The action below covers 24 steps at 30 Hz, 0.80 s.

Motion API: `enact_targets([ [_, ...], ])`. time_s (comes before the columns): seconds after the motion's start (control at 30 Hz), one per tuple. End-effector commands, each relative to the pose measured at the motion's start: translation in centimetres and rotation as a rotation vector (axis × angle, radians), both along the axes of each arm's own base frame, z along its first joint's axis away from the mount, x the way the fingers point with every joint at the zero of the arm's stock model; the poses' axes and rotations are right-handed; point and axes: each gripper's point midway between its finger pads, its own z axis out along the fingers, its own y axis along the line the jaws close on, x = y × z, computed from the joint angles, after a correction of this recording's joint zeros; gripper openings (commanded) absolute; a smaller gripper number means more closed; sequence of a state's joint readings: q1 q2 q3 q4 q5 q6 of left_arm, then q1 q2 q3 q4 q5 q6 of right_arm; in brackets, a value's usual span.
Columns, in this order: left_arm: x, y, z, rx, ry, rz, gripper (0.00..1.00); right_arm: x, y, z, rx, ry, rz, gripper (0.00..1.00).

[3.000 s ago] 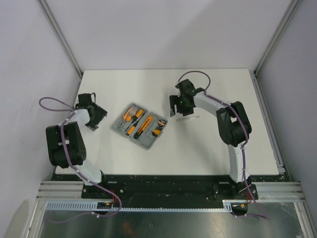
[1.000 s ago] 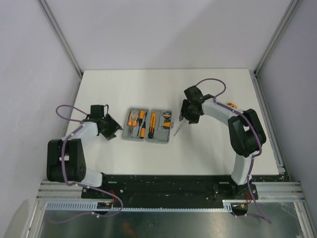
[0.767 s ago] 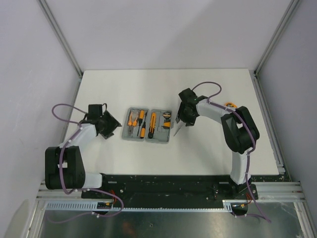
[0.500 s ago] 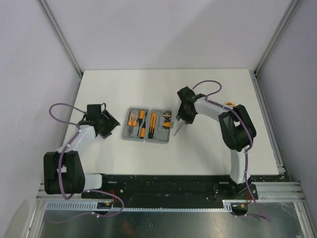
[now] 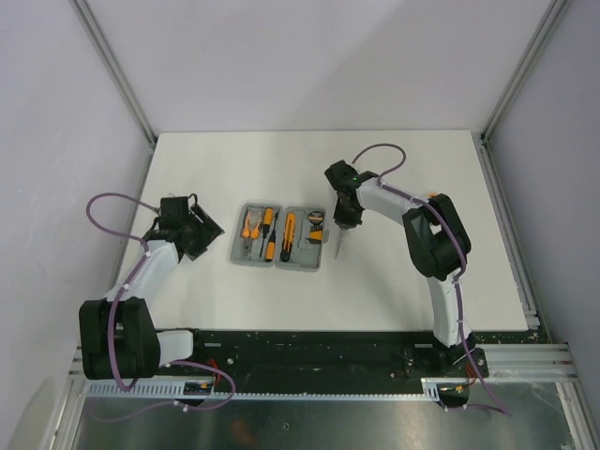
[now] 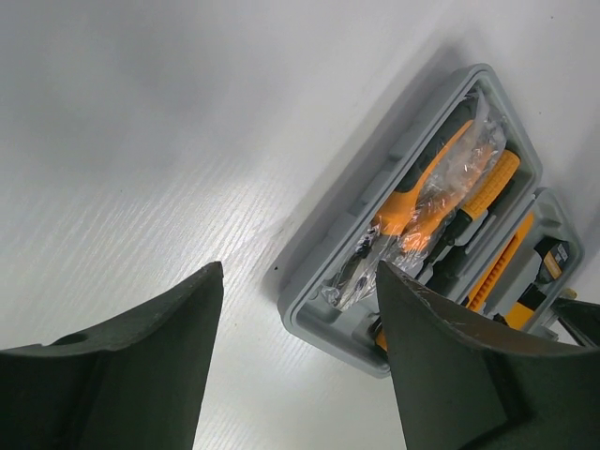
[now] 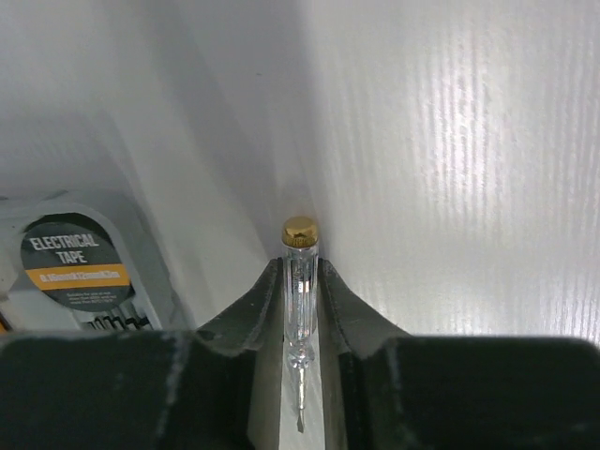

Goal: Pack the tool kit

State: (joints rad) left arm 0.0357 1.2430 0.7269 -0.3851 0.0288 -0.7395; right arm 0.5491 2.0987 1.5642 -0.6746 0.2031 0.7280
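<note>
The tool kit case (image 5: pixel 321 261), grey and hinged, lies open mid-table with orange-and-black tools (image 5: pixel 265 234) in its slots. My right gripper (image 5: pixel 343 221) stands just right of the case, shut on a clear-handled screwdriver (image 7: pixel 300 272) with a brass cap, whose shaft (image 5: pixel 337 247) points toward the near edge. In the right wrist view the right gripper (image 7: pixel 300 274) clamps the handle, and a roll of electrical tape (image 7: pixel 61 251) sits in the case at left. My left gripper (image 5: pixel 199 233) is open just left of the case. Nothing is between the left gripper's (image 6: pixel 298 281) fingers, and the case (image 6: pixel 323 253) lies beyond them.
Plastic wrap (image 6: pixel 422 202) covers the pliers in the case's left half. A small orange object (image 5: pixel 433 197) shows beside the right arm's elbow. White table (image 5: pixel 253 169) extends behind the case, with grey walls on three sides.
The right gripper has closed on the clear screwdriver and shifted slightly left toward the case. The left gripper is slightly less open and has moved a little right and toward the near edge. The case has turned to sit square with the table.
</note>
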Motion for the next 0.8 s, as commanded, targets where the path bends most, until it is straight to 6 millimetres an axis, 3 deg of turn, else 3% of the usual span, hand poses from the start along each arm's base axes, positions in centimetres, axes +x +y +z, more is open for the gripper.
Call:
enact_targets([
  [0.0, 0.1, 0.6, 0.7, 0.033, -0.027, -0.01, 0.71, 0.6, 0.4, 0.9, -0.11, -0.024, 0.095, 0.12],
  [0.17, 0.3, 0.5, 0.9, 0.03, -0.035, -0.019, 0.71, 1.7, 1.9, 3.8, -0.133, -0.105, 0.147, 0.01],
  [0.47, 0.3, 0.5, 0.9, 0.031, -0.033, -0.02, 0.7, 2.5, 5.3, 12.3, -0.153, -0.324, 0.225, 0.0],
  [0.67, 0.4, 0.6, 1.0, 0.039, -0.036, -0.02, 0.7, 2.6, 6.6, 16.2, -0.227, -0.453, 0.245, 0.0],
  [0.77, 0.5, 0.6, 1.0, 0.039, -0.034, -0.02, 0.7, 2.5, 7.7, 17.0, -0.222, -0.482, 0.272, 0.0],
])
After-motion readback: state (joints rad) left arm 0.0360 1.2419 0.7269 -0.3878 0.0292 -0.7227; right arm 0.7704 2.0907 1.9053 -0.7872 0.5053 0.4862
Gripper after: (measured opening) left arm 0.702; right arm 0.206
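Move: The right hand already has the clear test screwdriver in its fingers, down at the table. The middle of the open case's right half lies about 9 cm to its left and 2 cm back, roughly level in height. In that half the electrical tape sits some 6 cm left and 3 cm ahead of the hand, the orange utility knife about 11 cm left and 1 cm back. From the left hand the right half's middle is some 20 cm right, 4 cm ahead and 7 cm lower. The right hand keeps its pinch on the screwdriver's clear handle and lifts it off the table, sliding left at first and then climbing ever faster, up about 12 cm while going some 7 cm left towards the case. Crossing the case's outer edge to a place high over the right half near the electrical tape, the wrist swings the fingers up and forward by about 20 degrees and turns some 15 degrees counter-clockwise, its left side dipping a little. ##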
